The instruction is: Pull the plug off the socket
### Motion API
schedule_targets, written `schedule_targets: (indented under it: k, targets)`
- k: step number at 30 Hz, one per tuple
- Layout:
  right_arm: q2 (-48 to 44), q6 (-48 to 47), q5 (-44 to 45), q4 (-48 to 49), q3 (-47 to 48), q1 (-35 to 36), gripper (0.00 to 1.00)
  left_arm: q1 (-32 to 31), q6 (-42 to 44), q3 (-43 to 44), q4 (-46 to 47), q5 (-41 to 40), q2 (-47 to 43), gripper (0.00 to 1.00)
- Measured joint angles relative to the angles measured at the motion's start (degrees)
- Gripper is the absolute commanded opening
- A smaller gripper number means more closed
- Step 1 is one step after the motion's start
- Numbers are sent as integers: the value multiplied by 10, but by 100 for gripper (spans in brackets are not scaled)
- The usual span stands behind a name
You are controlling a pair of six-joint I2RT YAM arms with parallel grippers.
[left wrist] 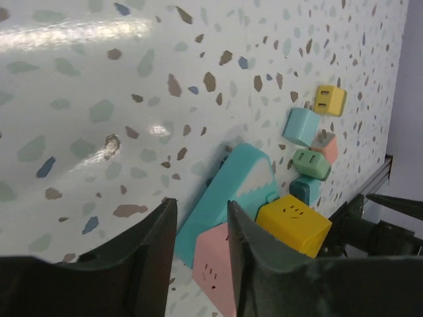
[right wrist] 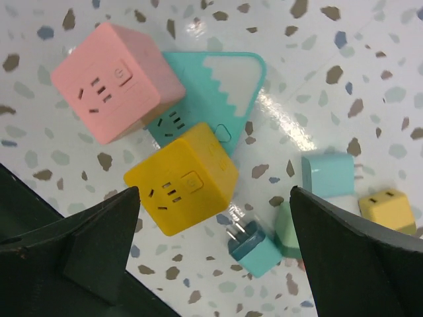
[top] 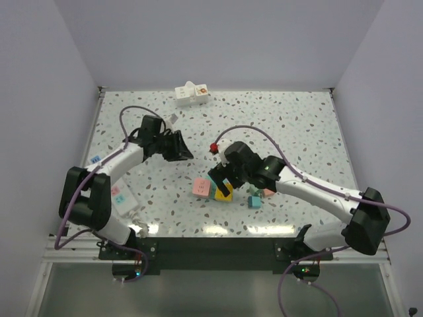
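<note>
A dark teal plug lies loose on the table with its two prongs bare, just right of a yellow cube socket and apart from it. A teal triangular socket sits between a pink cube socket and the yellow one. My right gripper hangs over the yellow cube and the plug, open wide and holding nothing. In the top view it covers part of the cluster. My left gripper hovers to the left of the cluster; in its wrist view the left gripper is open by a narrow gap with nothing in it.
More small adapters lie right of the plug: a light blue one, a green one and a small yellow one. A white power strip rests at the table's far edge. Walls close in the table on three sides.
</note>
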Motion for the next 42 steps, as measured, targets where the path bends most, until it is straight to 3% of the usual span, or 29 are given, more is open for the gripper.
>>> schedule_targets:
  k: [4,11,20,27,36,39,42]
  targets:
    - [-23,114,59,-16,26,-3,99,-40,58,103,-13,33,76,54]
    - [-55,297,124,-122,99,-5,99,-68,182,218,-68,89,187,59]
    - [5,389,126,-191,113,-4,99,-79,258,209,-116,126,218,59]
    - [80,426,126,-186,106,14,98,-79,228,152,-89,103,196,59]
    - [173,453,121,-167,116,40,90,-79,171,102,-54,30,100,60]
    - [186,459,117,-160,111,41,77,-79,160,93,-35,28,87,59]
    - [190,459,113,-149,104,41,35,-79,160,88,-25,33,93,59]
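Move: The yellow socket cube sits about 7 cm below the open right hand, some 2 cm back and 1 cm to its left. The pink socket cube is about 8 cm to the left of the yellow one, and the teal triangle lies about 4 cm left of it and 4 cm farther out. The dark teal plug lies some 10 cm right of the yellow cube and 2 cm nearer. From the left hand, the yellow cube is about 12 cm back, 12 cm right and 4 cm lower. Up about 7 cm first, then straight down some 14 cm over the yellow cube, the right hand turns clockwise roughly 40 degrees so its wide-open fingers straddle the cube, and closes them onto its two sides. The left hand swings about 7 cm right, first forward and up, then back and down, opening and turning clockwise, and hangs free beyond the cubes. ##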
